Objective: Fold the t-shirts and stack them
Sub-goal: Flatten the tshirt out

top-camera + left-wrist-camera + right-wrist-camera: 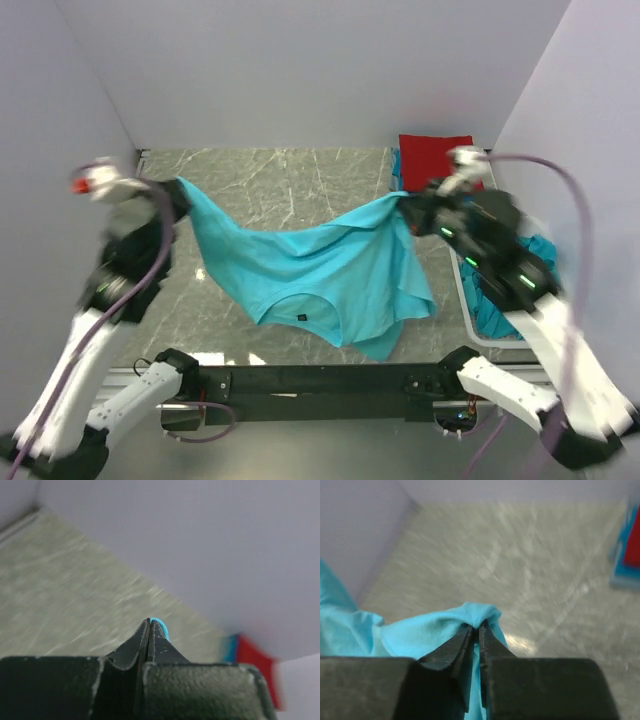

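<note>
A turquoise t-shirt hangs stretched between my two grippers above the marble table, its collar sagging toward the near edge. My left gripper is shut on one corner; in the left wrist view only a small teal tuft shows past the closed tips. My right gripper pinches the opposite corner. In the right wrist view its jaws stand a narrow slit apart, with a fold of the shirt bunched between and over them. A folded red t-shirt lies at the back right on something blue.
A white lattice basket stands at the right edge beneath my right arm, with more turquoise cloth in it. Grey walls close in the table at the back and on both sides. The arm bases and a black rail run along the near edge.
</note>
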### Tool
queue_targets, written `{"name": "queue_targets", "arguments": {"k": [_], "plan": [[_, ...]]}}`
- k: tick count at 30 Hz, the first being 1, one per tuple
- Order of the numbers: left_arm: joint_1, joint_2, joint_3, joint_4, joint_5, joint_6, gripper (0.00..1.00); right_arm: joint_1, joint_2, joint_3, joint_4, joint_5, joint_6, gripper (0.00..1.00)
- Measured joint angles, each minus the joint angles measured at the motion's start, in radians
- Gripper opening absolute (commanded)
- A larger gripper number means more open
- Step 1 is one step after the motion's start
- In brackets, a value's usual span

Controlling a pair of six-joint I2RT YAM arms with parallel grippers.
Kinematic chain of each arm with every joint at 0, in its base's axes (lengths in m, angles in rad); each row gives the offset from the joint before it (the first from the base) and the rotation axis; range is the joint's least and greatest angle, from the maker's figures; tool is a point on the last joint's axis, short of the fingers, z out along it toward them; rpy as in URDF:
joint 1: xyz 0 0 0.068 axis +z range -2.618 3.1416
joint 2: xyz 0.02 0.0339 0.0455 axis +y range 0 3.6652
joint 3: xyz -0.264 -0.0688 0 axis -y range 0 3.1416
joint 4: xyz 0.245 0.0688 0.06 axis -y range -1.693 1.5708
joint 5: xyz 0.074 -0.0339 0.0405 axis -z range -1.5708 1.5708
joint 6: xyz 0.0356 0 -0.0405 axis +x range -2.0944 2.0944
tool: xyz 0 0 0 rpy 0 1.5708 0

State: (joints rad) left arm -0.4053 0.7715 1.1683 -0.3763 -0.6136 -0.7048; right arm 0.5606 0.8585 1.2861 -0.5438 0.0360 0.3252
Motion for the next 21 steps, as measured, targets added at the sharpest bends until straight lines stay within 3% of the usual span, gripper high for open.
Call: {"name": "queue_targets", "arguments": {"k": [2, 3, 6, 9, 11, 21], "plan": [[0.027, 0.105, -0.109, 0.003, -0.010, -0.019, 0.01, -0.076, 0.140, -0.112, 0.079, -0.060, 0.024, 0.35], [0.060, 0.166, -0.181, 0.029, 0.007, -0.026, 0.00, -0.108, 0.220, -0.165, 0.119, -0.086, 0.032, 0.59], [0.183, 0.346, -0.359, 0.063, 0.089, -0.045, 0.00, -0.168, 0.510, -0.228, 0.164, -0.118, 0.046, 0.75], [0.280, 0.486, -0.458, 0.071, 0.188, -0.048, 0.00, -0.190, 0.707, -0.215, 0.128, -0.092, 0.044, 0.77], [0.299, 0.523, -0.467, 0.095, 0.238, -0.047, 0.00, -0.187, 0.731, -0.212, 0.110, -0.072, 0.040, 0.77], [0.300, 0.531, -0.467, 0.260, 0.352, -0.042, 0.01, -0.024, 0.531, -0.296, 0.106, 0.047, 0.026, 0.77]]}}
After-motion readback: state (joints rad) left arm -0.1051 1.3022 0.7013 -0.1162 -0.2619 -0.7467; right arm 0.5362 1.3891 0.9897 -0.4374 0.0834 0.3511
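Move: Both hands hold the blue t-shirt high over the table, its body hanging some 18 cm below them and back towards the base, about 18 cm to the right of the left hand and 14 cm to the left of the right. The middle of the bare table lies about 38 cm below: 7 cm ahead and 19 cm right of the left hand, 11 cm ahead and 15 cm left of the right. From the right hand, the folded stack is some 33 cm ahead and 17 cm right; the basket 4 cm ahead, 29 cm right. Both hands whip the t-shirt down towards the table while reaching some 8 to 10 cm forward, fingers tipping down by about 45 degrees; the left drops roughly 35 cm, comes up a couple of centimetres and keeps its corner pinched. The right opens wide on the way down and lets go of its corner, then from its low point rises about 4 cm and eases back and left above the cloth, fingers still open. ##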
